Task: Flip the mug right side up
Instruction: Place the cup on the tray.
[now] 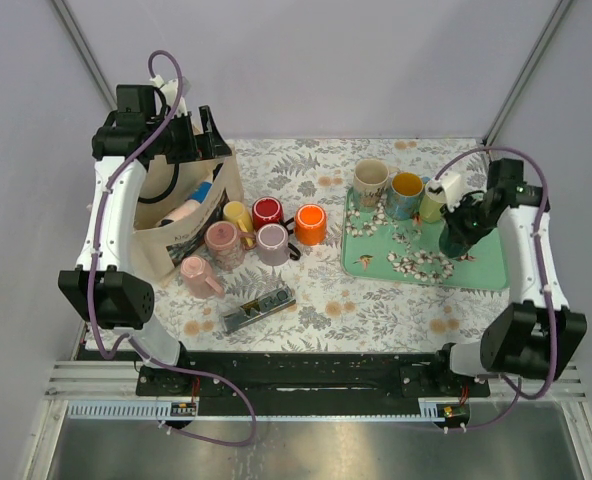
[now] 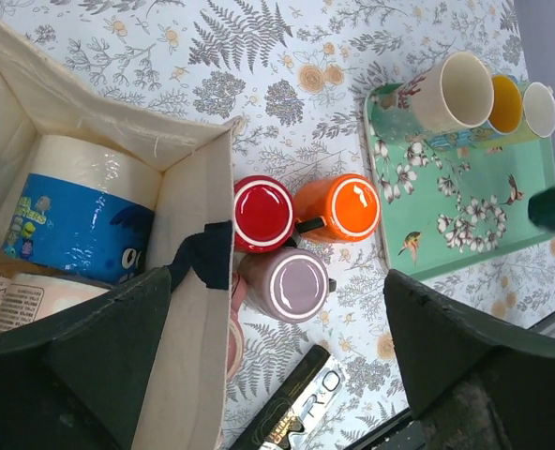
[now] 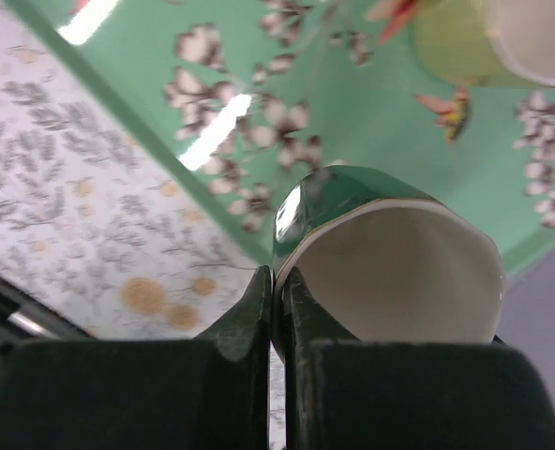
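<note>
A dark green mug (image 3: 399, 272) with a white inside is in my right gripper (image 3: 279, 281), which is shut on its rim, one finger inside and one outside. The mug's mouth faces the wrist camera. In the top view the right gripper (image 1: 463, 222) holds the mug (image 1: 457, 240) over the green floral tray (image 1: 486, 272). My left gripper (image 2: 287, 323) is open with nothing between its fingers. It hangs high over the edge of the cloth bag (image 1: 181, 225), far from the tray.
Cream (image 1: 372, 180), blue (image 1: 406, 192) and pale green (image 1: 433, 200) mugs stand at the tray's back. Red (image 1: 267, 211), orange (image 1: 310, 224) and lilac (image 1: 272, 243) mugs sit upside down mid-table, with pink ones (image 1: 222, 240) beside the bag. A black box (image 1: 258, 308) lies near the front.
</note>
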`<act>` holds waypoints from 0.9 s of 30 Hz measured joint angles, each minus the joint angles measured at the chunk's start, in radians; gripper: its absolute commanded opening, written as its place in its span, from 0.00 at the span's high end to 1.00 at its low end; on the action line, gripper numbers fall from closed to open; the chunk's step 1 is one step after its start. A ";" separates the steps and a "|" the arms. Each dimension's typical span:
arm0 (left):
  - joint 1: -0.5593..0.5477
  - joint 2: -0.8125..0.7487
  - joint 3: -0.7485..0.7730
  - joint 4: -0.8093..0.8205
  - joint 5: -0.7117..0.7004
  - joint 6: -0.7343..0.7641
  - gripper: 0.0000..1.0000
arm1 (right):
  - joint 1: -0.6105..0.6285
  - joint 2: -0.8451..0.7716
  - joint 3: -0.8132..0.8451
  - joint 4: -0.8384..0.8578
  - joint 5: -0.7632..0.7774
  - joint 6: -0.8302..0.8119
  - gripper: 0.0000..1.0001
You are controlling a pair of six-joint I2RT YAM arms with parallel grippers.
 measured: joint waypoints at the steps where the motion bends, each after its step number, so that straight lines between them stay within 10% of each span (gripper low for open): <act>1: -0.001 0.000 0.002 0.000 0.005 0.003 0.01 | -0.039 0.047 0.046 -0.008 -0.002 -0.028 1.00; 13: -0.043 -0.014 0.102 -0.055 0.084 0.171 0.01 | -0.144 0.487 0.443 -0.027 -0.009 -0.238 1.00; 27: -0.067 -0.066 0.059 -0.069 0.075 0.212 0.01 | -0.151 0.615 0.500 -0.032 0.037 -0.311 1.00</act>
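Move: The green mug is already in the right fingers, pinched by its rim with the mouth up, over the tray. The bare tray spot meant for it lies about 12 cm ahead of the right hand, 10 cm to its right and some 14 cm below. The lime mug stands 14 cm ahead and 2 cm right, the blue mug 16 cm ahead and 6 cm left, both about 10 cm down. From the left hand that spot is roughly 64 cm right, about level in reach, 29 cm below. The green mug, its rim still pinched in the right fingers, travels about 13 cm forward and 9 cm right to the free tray spot right of the lime mug, level at first, then slowing and sinking some 5 cm towards the tray. Meanwhile the open, empty left hand backs off and rises a few centimetres, drifting right and turning clockwise. ##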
